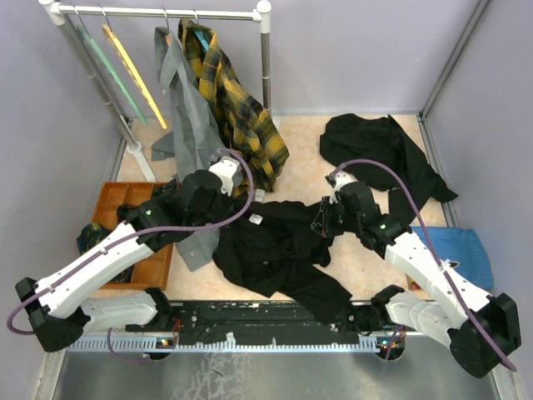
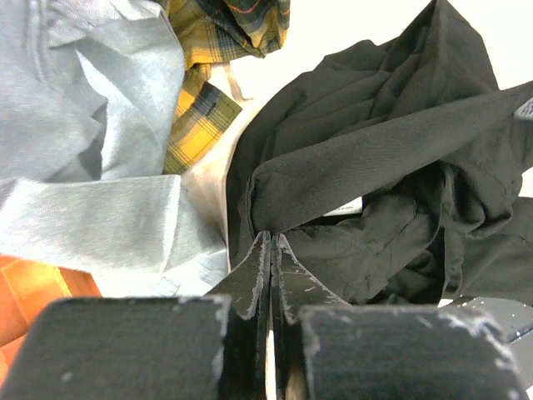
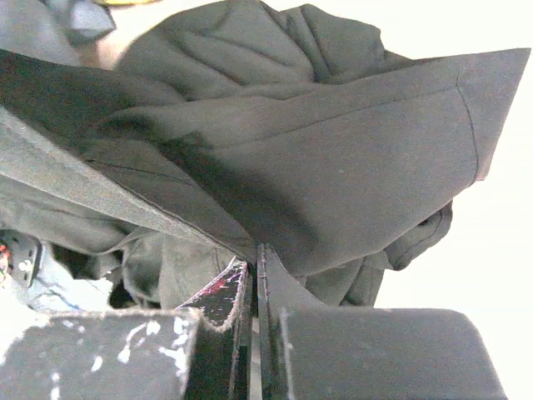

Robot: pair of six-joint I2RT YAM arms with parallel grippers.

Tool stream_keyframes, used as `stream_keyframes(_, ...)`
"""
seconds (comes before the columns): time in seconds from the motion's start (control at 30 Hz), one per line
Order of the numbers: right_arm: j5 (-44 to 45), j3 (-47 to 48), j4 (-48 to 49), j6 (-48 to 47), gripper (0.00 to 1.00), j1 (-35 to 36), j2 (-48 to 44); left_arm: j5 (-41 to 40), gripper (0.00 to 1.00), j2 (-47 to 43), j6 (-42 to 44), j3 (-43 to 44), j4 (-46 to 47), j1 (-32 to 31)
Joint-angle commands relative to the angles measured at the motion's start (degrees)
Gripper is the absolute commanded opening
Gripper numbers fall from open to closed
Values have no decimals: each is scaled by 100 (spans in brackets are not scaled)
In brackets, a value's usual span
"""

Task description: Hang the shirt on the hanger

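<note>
The black shirt (image 1: 275,246) lies crumpled on the table between my two arms, its white label (image 1: 256,218) showing near the left side. My left gripper (image 1: 229,206) is shut on a fold of the shirt (image 2: 350,175); in the left wrist view the fingertips (image 2: 272,237) pinch the cloth. My right gripper (image 1: 321,218) is shut on another edge of the shirt (image 3: 333,158), which stretches taut above its jaws (image 3: 252,254). The yellow hanger (image 1: 137,79) hangs on the rack (image 1: 166,12) at the back left, away from both grippers.
A pale green hanger (image 1: 112,75), a grey shirt (image 1: 185,108) and a yellow-and-black plaid shirt (image 1: 237,104) hang on the same rack. Another black garment (image 1: 383,150) lies back right. An orange tray (image 1: 125,200) sits left, a blue cloth (image 1: 462,250) right.
</note>
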Motion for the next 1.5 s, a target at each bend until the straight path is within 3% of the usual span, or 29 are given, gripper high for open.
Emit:
stream_keyframes(0.0,-147,824,-668,-674,0,-61,-333,467,0,-441,570,306,-240,231)
stream_keyframes(0.2,-1600,1710,-1216,-1127,1,-62,-387,369,0,-724,690,390,-464,429)
stream_keyframes(0.23,-1512,1835,-1377,-1171,8,-62,-351,421,0,-753,697,404,-467,443)
stream_keyframes(0.3,-603,2072,-1798,-1165,30,-62,-274,516,0,-792,706,440,-463,440)
stream_keyframes(0.37,926,2343,-2354,-999,45,-61,-68,585,0,-786,704,460,-479,442)
stream_keyframes(0.47,2477,2624,-2864,-828,56,-62,196,706,0,-731,698,435,-478,444)
stream_keyframes(0.53,2503,2788,-2883,-835,59,-53,194,738,0,-683,685,413,-479,440)
stream_keyframes(0.7,430,2451,-1478,-1066,67,273,-474,727,0,-657,649,341,-377,448)
stream_keyframes(0.77,606,2234,-1003,-1063,70,857,-580,727,0,-599,631,342,-374,453)
stream_keyframes(0.87,1565,1781,-213,-1166,71,2044,-594,742,0,-471,600,390,-374,463)
stream_keyframes(0.97,2045,1097,964,-1516,72,2604,-573,793,0,-400,607,446,-379,465)
stream_keyframes(1.17,2314,-64,2823,-2656,75,2629,-465,821,0,-406,662,588,-448,473)
stream_keyframes(1.23,2220,76,2633,-2840,80,2564,-319,861,0,-457,699,637,-512,475)
stream_keyframes(1.33,1134,455,1787,-2852,81,2076,59,1009,0,-567,754,713,-583,479)
stream_keyframes(1.47,-114,293,1905,-2952,78,1692,-28,1189,0,-696,776,791,-662,478)
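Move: Both hands hold the black shirt, stretched between them. Its bunched middle lies about 12 cm to the right hand's left, 3 cm back and 10 cm below; from the left hand it is some 8 cm right, 3 cm back and 20 cm down. From the left hand, the plaid shirt's hem is about 14 cm ahead and 4 cm right, and the grey shirt's lower end 11 cm left and 4 cm back, both well below. Keep the left gripper shut on the shirt, bringing it about 4 cm up and slightly left, with a small dip on the way. Lift the right gripper's pinch some 10 cm and open to let the cloth go; swing right, then back left over the shirt with the jaws wide, sinking to end about 7 cm left of the start and 5 cm higher, fingers tipped up some 30 degrees and turned counter-clockwise. ##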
